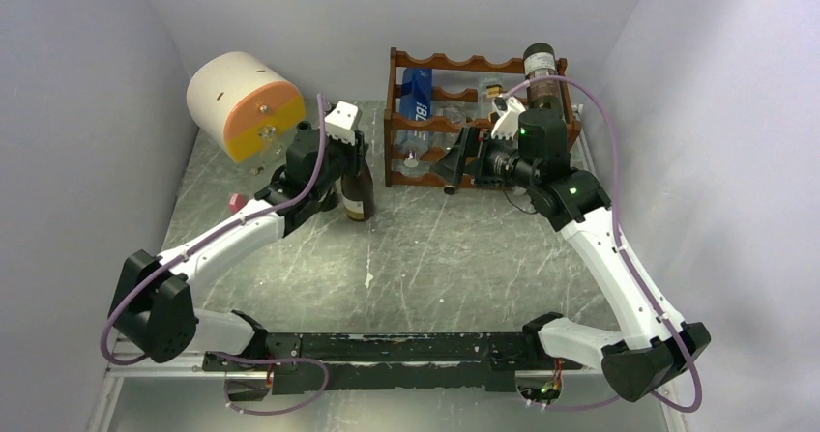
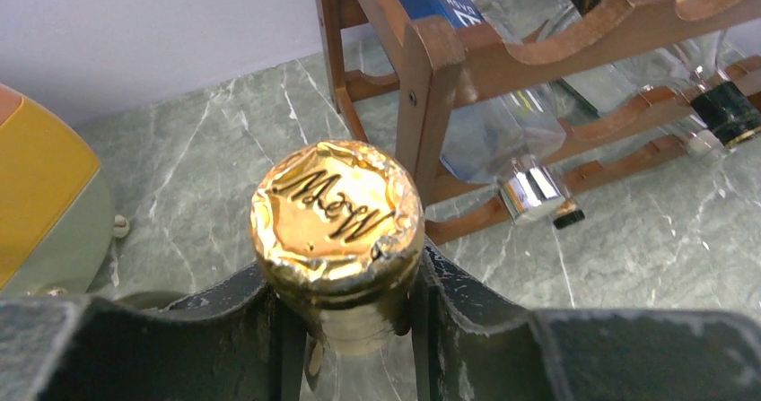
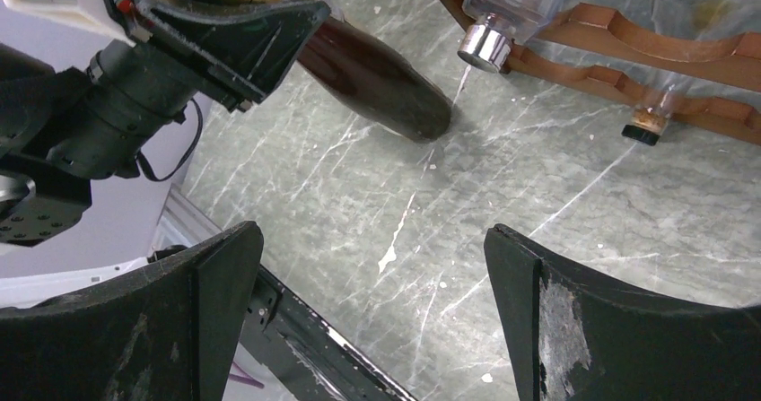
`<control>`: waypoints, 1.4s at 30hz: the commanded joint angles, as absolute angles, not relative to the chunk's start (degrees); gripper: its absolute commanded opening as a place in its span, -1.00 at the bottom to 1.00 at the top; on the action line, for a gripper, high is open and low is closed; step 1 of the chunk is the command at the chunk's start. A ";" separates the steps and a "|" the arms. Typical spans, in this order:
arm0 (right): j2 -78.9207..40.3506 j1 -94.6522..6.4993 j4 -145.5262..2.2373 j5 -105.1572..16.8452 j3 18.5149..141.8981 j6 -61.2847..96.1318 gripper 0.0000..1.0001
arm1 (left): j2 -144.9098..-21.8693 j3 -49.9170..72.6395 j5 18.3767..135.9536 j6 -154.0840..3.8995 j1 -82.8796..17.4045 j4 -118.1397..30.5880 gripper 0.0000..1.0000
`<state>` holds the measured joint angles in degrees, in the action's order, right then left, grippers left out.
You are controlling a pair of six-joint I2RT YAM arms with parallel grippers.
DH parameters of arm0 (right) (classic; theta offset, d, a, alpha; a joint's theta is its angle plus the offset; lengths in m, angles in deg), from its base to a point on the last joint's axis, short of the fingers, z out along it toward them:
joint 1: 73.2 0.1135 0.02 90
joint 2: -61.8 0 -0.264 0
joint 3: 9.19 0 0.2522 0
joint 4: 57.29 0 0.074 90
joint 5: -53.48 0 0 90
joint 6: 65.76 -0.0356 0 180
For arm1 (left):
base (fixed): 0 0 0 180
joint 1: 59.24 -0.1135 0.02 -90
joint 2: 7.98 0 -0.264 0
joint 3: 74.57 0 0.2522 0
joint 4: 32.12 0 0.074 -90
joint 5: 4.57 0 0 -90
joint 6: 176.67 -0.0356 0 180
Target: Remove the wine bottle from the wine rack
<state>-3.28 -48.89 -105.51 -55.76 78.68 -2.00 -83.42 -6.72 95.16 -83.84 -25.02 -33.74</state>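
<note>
The wine bottle (image 1: 358,196), dark brown with a gold foil cap (image 2: 336,213), stands upright on the marble table just left of the wine rack (image 1: 454,63). My left gripper (image 1: 351,154) is shut on its neck right under the cap, one finger on each side (image 2: 348,284). The right wrist view shows the bottle's dark body (image 3: 377,74) resting on the table below the left gripper's black finger (image 3: 224,33). My right gripper (image 1: 453,166) hangs open and holds nothing in front of the rack's lower rails (image 3: 619,33), its gap (image 3: 372,266) over bare table.
The rack holds a clear bottle with a blue label (image 1: 416,94) and other clear bottles (image 2: 529,190); a dark-capped bottle (image 1: 541,65) sits at its top right. A white and orange cylinder (image 1: 247,103) lies at the back left. Grey walls enclose the table.
</note>
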 commanded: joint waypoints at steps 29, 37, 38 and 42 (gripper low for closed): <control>-0.90 -49.27 -105.67 -50.96 77.99 0.35 1.00 | -81.25 1.83 82.09 -85.89 -29.38 -21.85 1.00; -2.64 -49.26 -108.99 -44.76 79.76 3.71 1.00 | -71.22 1.19 73.75 -85.74 -29.37 -31.53 0.95; -2.77 -49.27 -109.64 -42.56 79.99 4.02 1.00 | -70.04 0.14 72.61 -85.84 -29.36 -32.00 0.95; -3.34 -49.29 -111.02 -37.02 81.27 5.25 1.00 | -66.25 -3.09 68.29 -87.06 -29.43 -34.18 0.91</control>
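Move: Still gripped at the neck by the left hand, the gold-capped wine bottle has its standing spot about 4 cm straight ahead and some 25 cm below that hand. The green bottle stands roughly 3 cm ahead and 10 cm to the hand's left, its middle about 13 cm lower; the rack's near left post is some 8 cm ahead, 9 cm right and 14 cm below. From the right hand the spot lies about 13 cm ahead, 28 cm left and 30 cm down. Easing the upright wine bottle about 4 cm forward at an even height, beside the green bottle, the left hand stops there, opens wide and lets go of the neck. It then climbs some 17 cm clear of the gold cap, drawing back about 10 cm as the fingers tip upward some 20 degrees and swing clockwise. The empty right hand, still open, shifts about 3 cm right, mostly late, ending slightly lower. ##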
